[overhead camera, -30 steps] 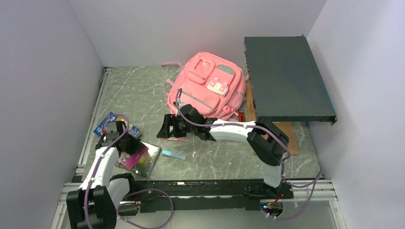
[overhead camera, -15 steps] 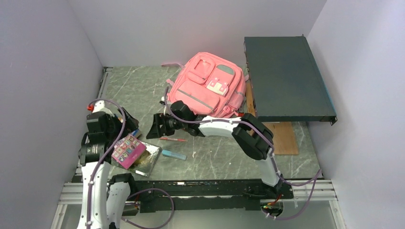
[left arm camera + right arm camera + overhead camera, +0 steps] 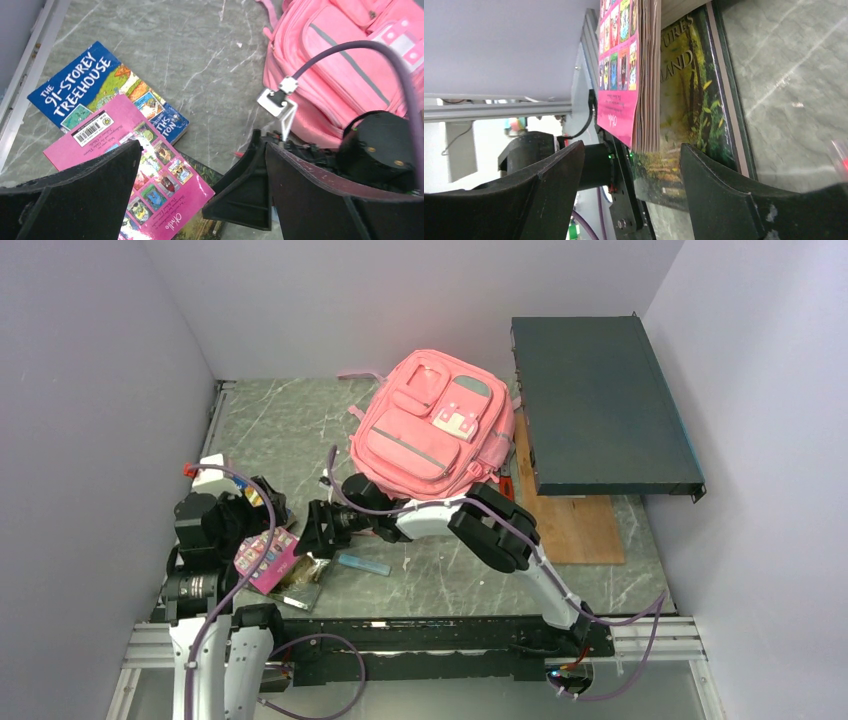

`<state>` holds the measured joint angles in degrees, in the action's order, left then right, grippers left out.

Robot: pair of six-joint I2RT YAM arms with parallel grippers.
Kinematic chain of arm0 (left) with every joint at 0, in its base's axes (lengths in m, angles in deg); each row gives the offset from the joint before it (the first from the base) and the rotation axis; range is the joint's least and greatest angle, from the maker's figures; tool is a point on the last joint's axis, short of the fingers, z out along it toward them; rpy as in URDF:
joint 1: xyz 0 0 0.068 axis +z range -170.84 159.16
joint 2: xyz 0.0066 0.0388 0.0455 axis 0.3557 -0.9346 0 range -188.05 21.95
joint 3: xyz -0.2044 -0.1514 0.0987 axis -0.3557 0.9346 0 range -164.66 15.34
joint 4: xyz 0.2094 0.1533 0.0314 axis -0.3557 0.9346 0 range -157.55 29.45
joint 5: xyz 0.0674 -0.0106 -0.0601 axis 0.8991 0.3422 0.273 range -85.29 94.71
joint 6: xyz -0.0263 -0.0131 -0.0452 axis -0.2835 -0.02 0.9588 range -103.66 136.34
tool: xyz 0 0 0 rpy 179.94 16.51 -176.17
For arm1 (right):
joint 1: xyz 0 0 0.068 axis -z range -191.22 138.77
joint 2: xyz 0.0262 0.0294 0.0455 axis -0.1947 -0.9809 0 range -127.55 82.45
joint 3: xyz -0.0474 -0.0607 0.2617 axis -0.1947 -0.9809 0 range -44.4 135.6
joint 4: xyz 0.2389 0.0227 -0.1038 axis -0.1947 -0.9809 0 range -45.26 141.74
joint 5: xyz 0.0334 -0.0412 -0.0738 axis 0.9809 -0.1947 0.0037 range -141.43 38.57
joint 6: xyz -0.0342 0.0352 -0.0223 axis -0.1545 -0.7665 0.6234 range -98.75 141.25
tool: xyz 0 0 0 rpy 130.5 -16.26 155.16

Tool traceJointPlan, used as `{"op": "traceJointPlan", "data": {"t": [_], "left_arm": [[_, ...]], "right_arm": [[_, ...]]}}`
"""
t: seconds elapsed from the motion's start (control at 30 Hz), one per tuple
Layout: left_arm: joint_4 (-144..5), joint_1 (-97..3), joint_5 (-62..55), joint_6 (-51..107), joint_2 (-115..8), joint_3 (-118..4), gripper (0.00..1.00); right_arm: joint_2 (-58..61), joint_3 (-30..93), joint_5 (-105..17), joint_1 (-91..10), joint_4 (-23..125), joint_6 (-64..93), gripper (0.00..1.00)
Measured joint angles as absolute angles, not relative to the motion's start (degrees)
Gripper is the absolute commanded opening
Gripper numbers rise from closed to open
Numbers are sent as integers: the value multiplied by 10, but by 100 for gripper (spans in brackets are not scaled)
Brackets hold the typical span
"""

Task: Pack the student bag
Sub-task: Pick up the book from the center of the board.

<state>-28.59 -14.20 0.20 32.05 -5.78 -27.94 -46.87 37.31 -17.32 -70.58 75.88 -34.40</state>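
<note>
The student bag [image 3: 435, 430], a pink backpack with grey trim, lies at the back middle of the table and shows at the top right of the left wrist view [image 3: 350, 60]. A pink book [image 3: 265, 558] [image 3: 155, 170] rests slanted across a green book [image 3: 305, 578] [image 3: 689, 100] and a blue book [image 3: 100, 85]. My left gripper [image 3: 262, 515] [image 3: 202, 150] hovers open above them, holding nothing. My right gripper [image 3: 318, 528] [image 3: 633, 150] is low on the table, open. The pink book's corner [image 3: 619, 60] lies just ahead of its jaws.
A light blue bar [image 3: 363, 564] lies on the table right of the books. A dark flat case [image 3: 600, 410] stands raised at the right over a wooden board [image 3: 575, 530]. White walls close in both sides. The table's metal rail [image 3: 190, 530] runs along the left.
My left gripper opened, let go of the pink book and lifted away. The right arm swept left from the bag's front edge towards the stack of books.
</note>
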Motion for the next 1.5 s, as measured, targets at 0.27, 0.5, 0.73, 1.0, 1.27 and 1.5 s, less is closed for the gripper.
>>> {"op": "traceJointPlan", "data": {"t": [0.27, 0.5, 0.73, 1.0, 1.27, 1.5], "left_arm": [[-303, -150, -4, 320, -45, -279, 100], [-303, -158, -4, 320, -43, -279, 100], [-303, -160, -4, 320, -43, -279, 100], [-302, -161, 0, 320, -43, -279, 99], [-303, -161, 0, 320, -49, -279, 98], [-306, -161, -11, 321, -59, -278, 100]], "right_arm": [[-550, 436, -144, -708, 828, -423, 54], [-592, 486, -129, -711, 848, -450, 14], [-576, 488, -129, -713, 811, -405, 0], [-442, 409, -142, -697, 786, -350, 0], [-306, 311, -192, -639, 788, -316, 0], [-236, 248, -259, -599, 800, -325, 0]]}}
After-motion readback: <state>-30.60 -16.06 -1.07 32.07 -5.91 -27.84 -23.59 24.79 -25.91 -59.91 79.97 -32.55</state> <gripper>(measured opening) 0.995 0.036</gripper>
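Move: The pink book lies about 12 cm to the right hand's left, roughly level fore-and-aft and 2 cm lower, its nearest corner just ahead of the open fingertips. Beneath it are the Wonderland book, some 4 cm left of the hand and 7 cm back, and the Treehouse book, 14 cm left and 8 cm ahead. The pink bag is about 24 cm ahead and 23 cm right. From the left hand, the pink book is 17 cm below, 2 cm back and 2 cm left. The right fingers pinch the pink book by its near right corner, one pad above the cover and one under it, after the hand slides some 4 cm left and dips slightly. Keeping that hold, the hand lifts the book about 14 cm and swings it right and forward towards the bag, wrist turning clockwise some 20 degrees. ##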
